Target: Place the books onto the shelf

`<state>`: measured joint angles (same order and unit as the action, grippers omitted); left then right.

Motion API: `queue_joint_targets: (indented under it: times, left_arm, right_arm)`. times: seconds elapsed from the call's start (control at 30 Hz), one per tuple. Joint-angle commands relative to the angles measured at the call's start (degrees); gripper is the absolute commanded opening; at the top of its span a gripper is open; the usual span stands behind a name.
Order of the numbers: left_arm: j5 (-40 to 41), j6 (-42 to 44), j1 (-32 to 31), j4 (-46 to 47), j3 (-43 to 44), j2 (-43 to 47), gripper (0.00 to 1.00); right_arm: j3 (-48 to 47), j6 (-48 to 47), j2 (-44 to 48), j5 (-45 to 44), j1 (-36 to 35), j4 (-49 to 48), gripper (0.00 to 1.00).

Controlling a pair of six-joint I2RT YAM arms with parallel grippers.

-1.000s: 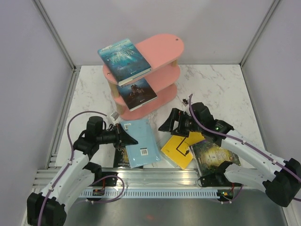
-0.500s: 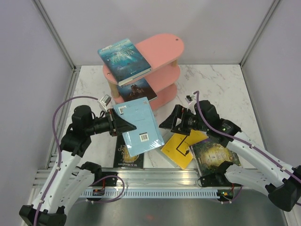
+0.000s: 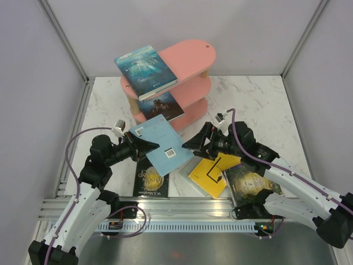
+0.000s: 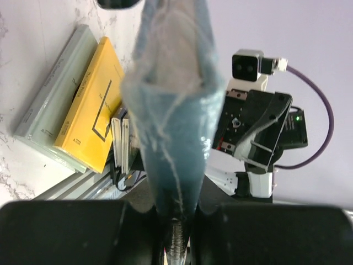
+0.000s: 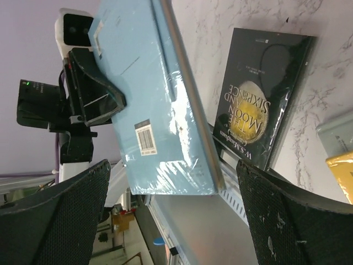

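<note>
My left gripper [image 3: 142, 147] is shut on the edge of a pale grey-blue book [image 3: 161, 144] and holds it tilted in the air above the table. In the left wrist view that book [image 4: 175, 105] rises straight out of the closed jaws. My right gripper [image 3: 193, 144] is open and faces the book's free end [image 5: 160, 110], which hangs between its wide fingers [image 5: 52, 221] without touching them. The pink shelf [image 3: 190, 58] carries a teal book [image 3: 145, 70] on top and a dark castle book [image 3: 161, 106] on the middle tier. A black book [image 3: 150, 180], a yellow book [image 3: 211, 174] and a green-gold book [image 3: 251, 182] lie on the table.
The yellow book [image 4: 91, 110] lies on a pale grey book [image 4: 52, 94]. The black book [image 5: 263, 110] lies below the held one. A metal rail [image 3: 182, 221] runs along the near edge, and grey walls [image 3: 33, 83] close the sides.
The left gripper lifted the pale grey-blue book off the table and raised it higher. The right gripper shifted slightly left toward it, still open.
</note>
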<state>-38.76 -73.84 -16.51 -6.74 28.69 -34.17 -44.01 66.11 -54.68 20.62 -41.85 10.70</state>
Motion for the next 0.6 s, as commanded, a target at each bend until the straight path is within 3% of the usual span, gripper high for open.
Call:
queue_joint_targets:
  times: [0.0,0.37,0.5,0.57]
  left_arm:
    - [3.6,-8.4,0.0,13.8,-1.1,1.9,0.02]
    - [5.2,-12.3,0.0,21.2,-3.5,0.5,0.02]
    - [4.8,-12.1,0.0,21.4,-3.7,-0.4,0.02]
    - [4.5,-12.1,0.0,21.7,-3.7,-1.2,0.02]
  right_arm:
    - [-0.5,2.5,-1.0,0.4,-1.2,-6.1,0.98]
    - [-1.4,3.9,-3.7,0.7,-2.0,-10.3,0.95]
    - [-1.5,5.0,-4.1,0.0,-2.0,-13.6,0.86]
    - [-0.9,6.5,-4.2,-0.8,-2.0,-16.1,0.72]
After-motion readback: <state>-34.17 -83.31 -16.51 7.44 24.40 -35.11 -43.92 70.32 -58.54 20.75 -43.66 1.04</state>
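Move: The blue book is pinched by its left long edge in my left hand, its middle about 5 cm right of that hand. My open right hand goes for its free edge; the book's middle is roughly 10 cm left of that hand and about level with it. The pink shelf's middle is some 22 cm ahead of my left hand, 9 cm right and 7 below. Down on the table, about 20 cm under my right hand, the yellow book lies 9 cm to its right and Moon and Sixpence 14 cm left, 2 cm back. My right hand slides left, about 2 cm, towards the free corner of the blue book, then lifts a little and starts closing its wide-open fingers around that corner. Meanwhile my left hand keeps its pinch and carries the book some 2 cm forward towards the shelf, dipping slightly before rising, and rolling and swinging it a little, counter-clockwise. ##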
